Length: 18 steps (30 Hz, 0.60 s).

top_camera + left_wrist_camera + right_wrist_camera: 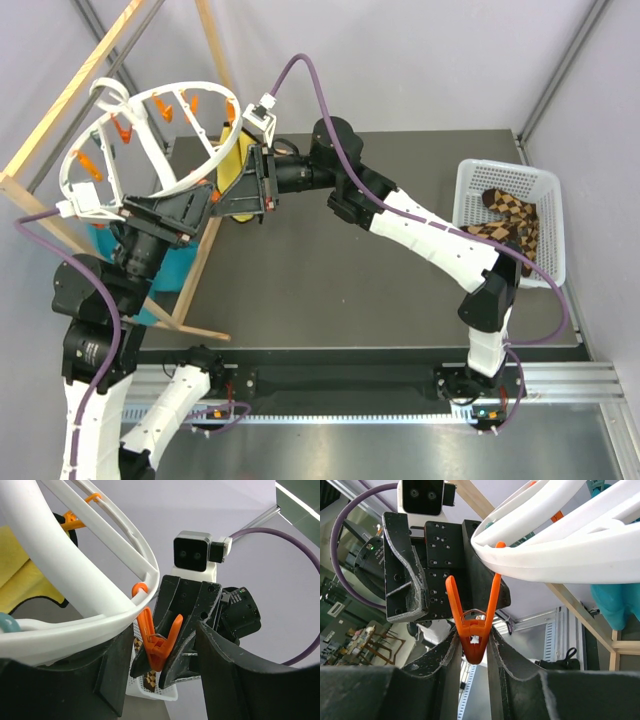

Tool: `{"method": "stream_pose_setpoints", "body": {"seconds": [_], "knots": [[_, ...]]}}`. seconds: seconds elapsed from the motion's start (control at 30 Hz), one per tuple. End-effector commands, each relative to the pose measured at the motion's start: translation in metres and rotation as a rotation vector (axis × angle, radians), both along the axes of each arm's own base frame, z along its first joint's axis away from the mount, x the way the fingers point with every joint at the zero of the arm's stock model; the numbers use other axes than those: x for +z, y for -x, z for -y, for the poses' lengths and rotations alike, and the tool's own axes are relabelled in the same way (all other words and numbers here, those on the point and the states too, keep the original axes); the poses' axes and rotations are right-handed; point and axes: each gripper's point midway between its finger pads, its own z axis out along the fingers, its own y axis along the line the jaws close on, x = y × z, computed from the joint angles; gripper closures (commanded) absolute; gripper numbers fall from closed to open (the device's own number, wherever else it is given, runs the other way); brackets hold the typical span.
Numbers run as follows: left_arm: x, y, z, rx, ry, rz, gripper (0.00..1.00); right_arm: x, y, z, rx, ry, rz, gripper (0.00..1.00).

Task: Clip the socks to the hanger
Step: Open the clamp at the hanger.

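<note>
The white ring hanger (150, 135) hangs tilted from the wooden rack. My right gripper (232, 190) reaches across to its near rim. In the right wrist view my right gripper (473, 636) is shut on the body of an orange clip (473, 649) that dangles from the hanger (560, 535); the clip's two handles stand spread in a V. In the left wrist view my left gripper (165, 640) stands open, the hanger (75, 580) lying against its left finger, and the held clip (157, 652) shows through the gap. The argyle socks (510, 215) lie in the basket at right.
The wooden frame rack (60, 110) stands at the left, with a yellow cloth (232, 160) and a teal cloth (170, 265) on the hanger. Other orange clips (120, 128) hang round the ring. The white mesh basket (470, 175) sits at the table's right edge.
</note>
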Motion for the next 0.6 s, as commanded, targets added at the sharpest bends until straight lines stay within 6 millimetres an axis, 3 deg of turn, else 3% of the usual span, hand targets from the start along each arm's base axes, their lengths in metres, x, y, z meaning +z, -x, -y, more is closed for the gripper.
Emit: {"method": "stream_pose_setpoints", "body": {"seconds": [0.0,0.13,0.33,0.47,0.5,0.57], "knots": [[0.005,-0.01,0.005,-0.013,0.003,0.031,0.43,0.023,0.026,0.014,0.086,-0.059,0.039,1.0],[0.009,-0.01,0.006,-0.022,0.024,0.059,0.45,0.02,0.027,0.012,0.089,-0.055,0.035,1.0],[0.013,-0.01,0.002,0.003,0.027,0.085,0.57,0.019,0.028,0.012,0.088,-0.055,0.038,1.0],[0.013,-0.011,-0.002,0.025,0.019,0.088,0.8,0.016,0.028,0.011,0.086,-0.05,0.036,1.0],[0.012,-0.011,-0.002,0.027,0.017,0.082,0.96,0.015,0.027,0.011,0.083,-0.05,0.038,0.96],[0.011,-0.012,-0.003,0.034,0.012,0.074,1.0,0.009,0.025,0.011,0.068,-0.028,0.043,0.73]]}}
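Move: The orange clamp hangs from the hanger's near rim right before the left fingers, about 2 cm ahead, 1 cm to the right and 1 cm below. The white hanger's middle is roughly 10 cm ahead, 10 cm to the left and 5 cm above the left hand; a yellow cloth hangs some 13 cm straight ahead and 8 cm lower. The right fingers already hold the clamp's bottom end; its middle lies about 1 cm to the left of them, level fore and aft, and 2 cm above. The left hand eases forward about 1 cm, sinking about half a centimetre towards the end, so that its open fingers come around the clamp's two upper arms, then closes by roughly half its gap and pinches them together. The right hand stays in place at the clamp's lower end, steadying it from the right, and only at the very end do its fingers begin to ease apart. ##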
